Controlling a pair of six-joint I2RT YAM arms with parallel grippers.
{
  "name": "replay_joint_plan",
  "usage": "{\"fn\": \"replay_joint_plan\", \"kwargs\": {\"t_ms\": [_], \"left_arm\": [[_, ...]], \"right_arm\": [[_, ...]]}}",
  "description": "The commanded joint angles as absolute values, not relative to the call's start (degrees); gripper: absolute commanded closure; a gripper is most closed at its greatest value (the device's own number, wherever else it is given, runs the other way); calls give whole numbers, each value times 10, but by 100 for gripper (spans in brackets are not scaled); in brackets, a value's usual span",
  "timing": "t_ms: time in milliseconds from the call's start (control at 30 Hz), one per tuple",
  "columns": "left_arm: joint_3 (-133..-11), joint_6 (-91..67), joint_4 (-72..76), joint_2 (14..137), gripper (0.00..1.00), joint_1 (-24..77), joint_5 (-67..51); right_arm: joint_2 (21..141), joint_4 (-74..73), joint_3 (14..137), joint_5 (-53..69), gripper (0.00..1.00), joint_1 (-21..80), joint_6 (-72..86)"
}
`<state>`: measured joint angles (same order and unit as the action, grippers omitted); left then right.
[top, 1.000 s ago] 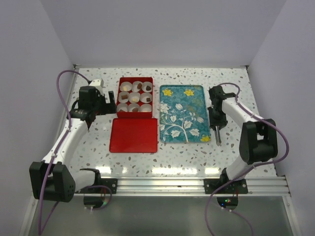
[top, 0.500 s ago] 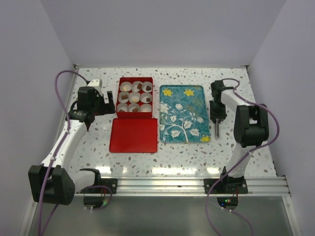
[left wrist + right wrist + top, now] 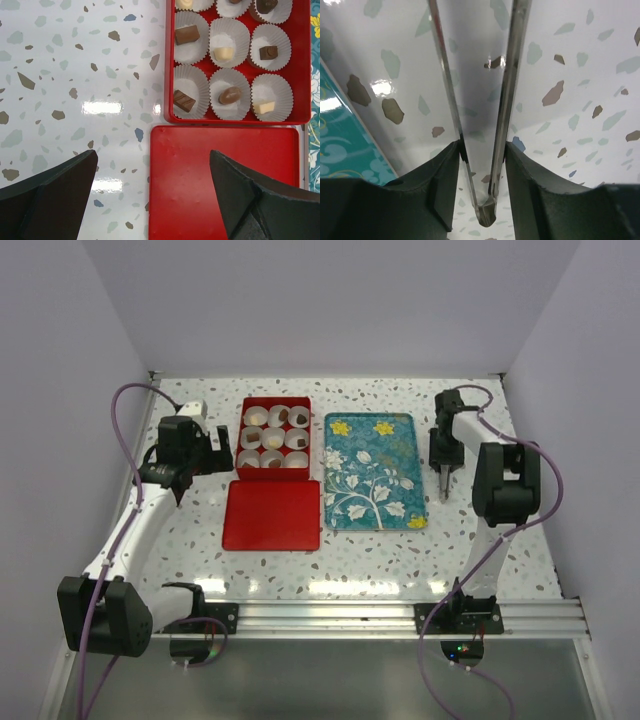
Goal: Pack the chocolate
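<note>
The chocolate lies as brown and cream pieces, one in each white paper cup of the red box. My left gripper is open and empty. It hovers over the speckled table, just left of the red box. At the table's right, my right gripper is shut on metal tongs, its fingers pressing on both arms. The tongs point toward the near edge, tips above the speckled table.
A teal flower-print tray lies between the box and the right arm, and its edge shows in the right wrist view. The red lid lies in front of the box. White walls close in the back and both sides.
The right arm has drawn back toward the far right corner, carrying the tongs with it. The left arm has hardly moved.
</note>
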<state>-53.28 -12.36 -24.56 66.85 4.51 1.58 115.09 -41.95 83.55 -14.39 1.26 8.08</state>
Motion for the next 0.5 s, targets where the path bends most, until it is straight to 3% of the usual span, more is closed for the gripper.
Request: {"fn": "replay_joint_plan", "kwargs": {"t_ms": [0, 467], "left_arm": [[-558, -112, -242, 655, 0, 40, 21], [-562, -112, -250, 650, 0, 40, 27]], "right_arm": [[1166, -387, 863, -159, 54, 8, 72], [1176, -360, 876, -144, 34, 2, 66]]}}
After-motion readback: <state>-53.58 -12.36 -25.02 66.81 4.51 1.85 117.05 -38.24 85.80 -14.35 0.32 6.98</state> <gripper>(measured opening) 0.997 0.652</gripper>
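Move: The tweezers are still between the right hand's pads, their middle about 2 cm ahead of the hand and some 2 cm below it, joined end towards the base and legs pointing outward, above bare table. The teal tray's middle lies roughly 19 cm to this hand's left, about 1 cm nearer the base and 2 cm lower. From the left hand, the tweezers are about 55 cm right, 6 cm ahead and 16 cm below. The tweezers are carried low and level over the bare table beside the teal tray, about 2.5 cm forward with the right hand, which slows as it goes. Meanwhile its fingers steadily open from under half to about two thirds of their range, easing the squeeze while the pads still bear against the outer sides of the legs. ##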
